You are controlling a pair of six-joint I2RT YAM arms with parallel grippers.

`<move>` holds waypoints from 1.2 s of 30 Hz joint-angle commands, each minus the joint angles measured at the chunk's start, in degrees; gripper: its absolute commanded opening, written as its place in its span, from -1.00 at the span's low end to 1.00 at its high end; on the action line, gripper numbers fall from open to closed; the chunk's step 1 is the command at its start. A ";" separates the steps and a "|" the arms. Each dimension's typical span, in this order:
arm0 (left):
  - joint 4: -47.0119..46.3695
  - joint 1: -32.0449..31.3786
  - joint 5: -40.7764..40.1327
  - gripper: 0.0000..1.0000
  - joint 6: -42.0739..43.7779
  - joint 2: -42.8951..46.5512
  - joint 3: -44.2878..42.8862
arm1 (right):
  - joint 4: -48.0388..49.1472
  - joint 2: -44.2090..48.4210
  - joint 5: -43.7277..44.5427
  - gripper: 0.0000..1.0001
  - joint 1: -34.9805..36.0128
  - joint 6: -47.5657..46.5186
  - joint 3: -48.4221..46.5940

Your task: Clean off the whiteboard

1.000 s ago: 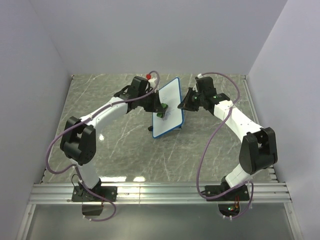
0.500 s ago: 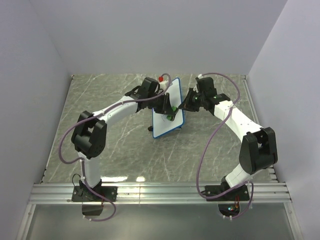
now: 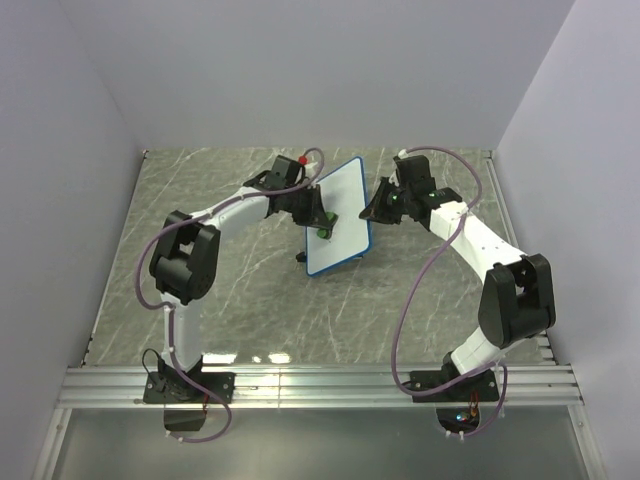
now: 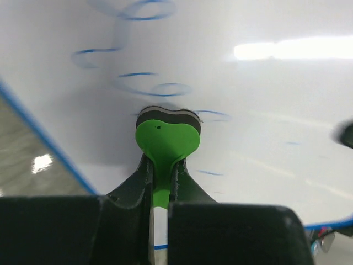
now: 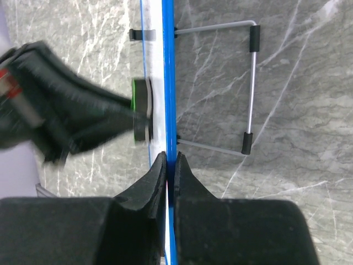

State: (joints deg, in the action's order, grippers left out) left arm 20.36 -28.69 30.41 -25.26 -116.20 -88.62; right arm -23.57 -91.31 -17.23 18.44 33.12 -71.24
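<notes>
The whiteboard stands tilted on the middle of the table, white with a thin blue frame. Blue scribbles still mark its face. My left gripper is shut on the stem of a green eraser, whose dark pad presses flat against the board. My right gripper is shut on the board's blue edge from the right side. The right wrist view shows the eraser against the board's face, with the left gripper's fingers blurred behind it.
A grey wire stand with black feet props the board from behind. The tabletop is grey marble, with walls at the left, back and right. A metal rail runs along the near edge by the arm bases.
The left gripper carried the eraser to the right across the board, then back left and slightly down. The left elbow swung toward the board. The right arm and the board stayed still.
</notes>
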 commanded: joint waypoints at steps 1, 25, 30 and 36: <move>3.81 0.64 -8.35 -0.99 0.56 -6.58 4.85 | -0.86 2.54 -0.96 -1.00 1.08 -2.01 -0.30; -2.69 -9.72 8.16 -0.99 2.49 11.61 13.12 | 0.28 0.08 -4.21 -1.00 0.90 -0.25 -2.67; -3.31 -9.55 1.27 -0.99 -0.31 10.57 12.95 | 0.19 0.43 -4.47 -1.00 0.99 -0.51 -2.41; -0.23 -3.67 -4.04 -0.99 -1.46 4.15 13.21 | 0.89 2.45 -4.21 -1.00 0.90 -0.52 -0.04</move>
State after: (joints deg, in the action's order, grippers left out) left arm 19.40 -34.35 30.70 -25.56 -105.86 -76.79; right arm -23.55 -91.09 -19.00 18.31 32.49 -71.64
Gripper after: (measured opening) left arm 0.085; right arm 0.046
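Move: The left hand already has the eraser on the tilted whiteboard. The blue writing's middle is about 3 cm ahead, 3 cm right and 3 cm below that hand. The board's near edge is roughly 9 cm back, 3 cm right and 3 cm below. The low left edge is level with the hand fore and aft, some 4 cm left and 6 cm below. From the right hand, gripping the raised right edge, the writing is about 7 cm left and 7 cm below, level fore and aft. Left and down the board's slope first, about 6 cm with a little forward, the left hand wipes with the pinched eraser, then turns back and sweeps some 13 cm back, right and up the slope towards the near edge, yawing clockwise about 15 degrees and easing slightly down and left at the end. The eraser stays against the face, while the right hand stays nearly in place, still pinching the raised edge. ##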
